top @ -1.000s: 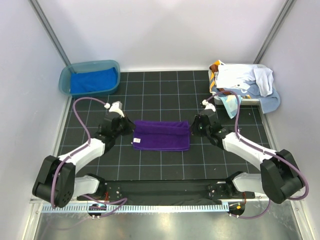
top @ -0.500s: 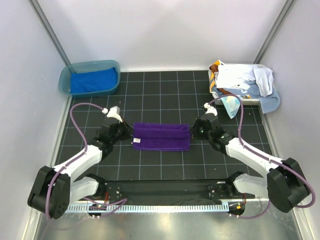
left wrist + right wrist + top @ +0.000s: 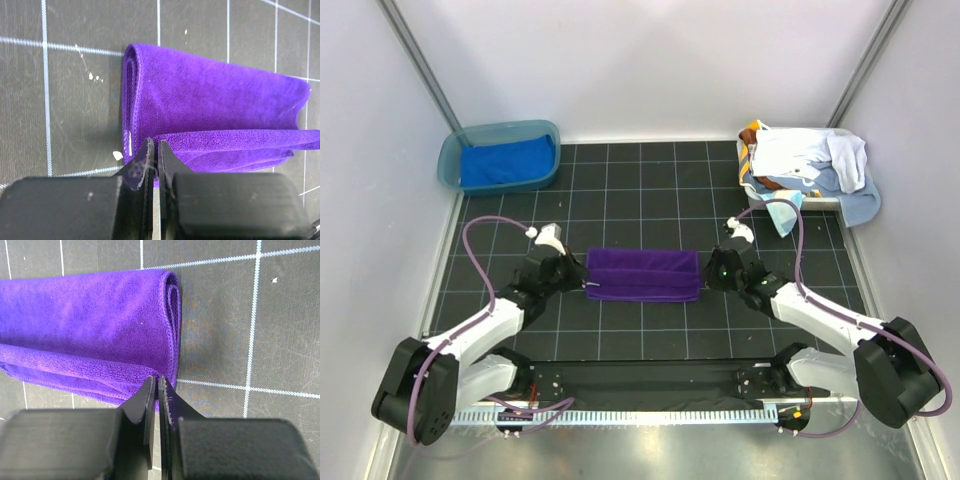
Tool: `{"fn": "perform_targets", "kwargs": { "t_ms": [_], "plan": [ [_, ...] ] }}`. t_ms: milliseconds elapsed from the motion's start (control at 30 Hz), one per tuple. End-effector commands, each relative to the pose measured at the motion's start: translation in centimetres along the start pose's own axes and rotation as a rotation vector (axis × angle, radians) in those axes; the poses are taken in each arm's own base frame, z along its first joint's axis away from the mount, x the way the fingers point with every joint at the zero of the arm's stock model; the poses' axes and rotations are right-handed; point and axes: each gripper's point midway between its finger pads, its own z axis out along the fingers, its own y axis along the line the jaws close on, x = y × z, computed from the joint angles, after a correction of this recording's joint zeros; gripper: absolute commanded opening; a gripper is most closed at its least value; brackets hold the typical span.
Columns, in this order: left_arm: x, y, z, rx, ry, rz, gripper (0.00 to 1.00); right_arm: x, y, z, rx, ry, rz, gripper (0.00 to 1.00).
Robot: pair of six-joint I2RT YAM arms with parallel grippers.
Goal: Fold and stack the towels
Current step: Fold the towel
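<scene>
A deep purple towel lies folded lengthwise on the black grid mat in the middle. My left gripper is at its left end, shut on the edge of the towel's upper layer. My right gripper is at its right end, shut on that same layer's corner. The held layer is drawn over the lower one toward the near edge. A royal blue towel lies in the teal tub. White, light blue and orange-brown towels are heaped at the back right.
The teal tub stands at the back left corner. A white basket under the towel heap stands at the back right, with a light blue towel hanging over its side. Walls enclose the mat on three sides.
Both grippers have moved toward the near edge, each holding its end of the purple towel. The upper layer has come over the lower one, and the towel looks narrower front to back.
</scene>
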Motion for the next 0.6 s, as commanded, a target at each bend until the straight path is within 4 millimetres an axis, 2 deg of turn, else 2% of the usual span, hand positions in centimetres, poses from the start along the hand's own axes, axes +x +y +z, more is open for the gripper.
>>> {"fn": "perform_targets", "kwargs": {
  "t_ms": [0, 100, 133, 200, 300, 367, 400, 567],
  "plan": [
    [-0.1, 0.4, 0.1, -0.018, -0.024, -0.017, 0.00, -0.6, -0.3, -0.2, 0.017, -0.042, 0.011, 0.07],
    [0.3, 0.5, 0.2, -0.023, -0.013, -0.028, 0.03, -0.1, -0.6, -0.1, 0.021, -0.033, 0.009, 0.07],
    [0.5, 0.6, 0.2, -0.026, -0.007, -0.030, 0.10, 0.2, -0.6, -0.1, 0.022, -0.025, 0.009, 0.08],
    [0.8, 0.9, 0.1, -0.039, 0.002, -0.038, 0.17, 0.4, -0.6, 0.0, 0.017, -0.018, 0.007, 0.11],
    [0.5, 0.6, -0.3, -0.031, -0.009, -0.040, 0.28, 0.7, -0.7, -0.2, 0.019, -0.008, 0.002, 0.28],
    [0.2, 0.6, -0.7, -0.035, -0.018, -0.045, 0.33, 0.7, -0.6, -0.4, 0.018, -0.005, -0.002, 0.34],
    [-0.1, 0.4, -1.1, -0.036, -0.025, -0.043, 0.34, 0.4, -0.5, -0.6, 0.019, -0.008, -0.002, 0.37],
    [-1.6, 0.4, -2.5, -0.069, -0.062, -0.045, 0.33, -0.4, 0.1, -1.7, 0.008, -0.017, -0.006, 0.38]
  ]
}}
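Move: The left hand holds the purple towel's upper flap by its left corner; the near-left corner of the folded towel underneath is about 3 cm back, 1 cm right and 3 cm below. The right hand has the flap's other corner; its near-right corner is some 3 cm back, 1 cm left, 3 cm below. The blue towel in its bin lies roughly 37 cm ahead and 20 cm left of the left hand, the towel basket 33 cm ahead and 25 cm right of the right hand. Still pinching the flap's two corners, both hands ease it back and down towards the folded towel's near edge, then open to about a third and let go. The left, after some 1 cm each way, lifts roughly 1.5 cm and slides 1 cm outward to the left; the right goes about 2 cm back and 1.5 cm down, drifting slightly right, and is just starting to rise. ##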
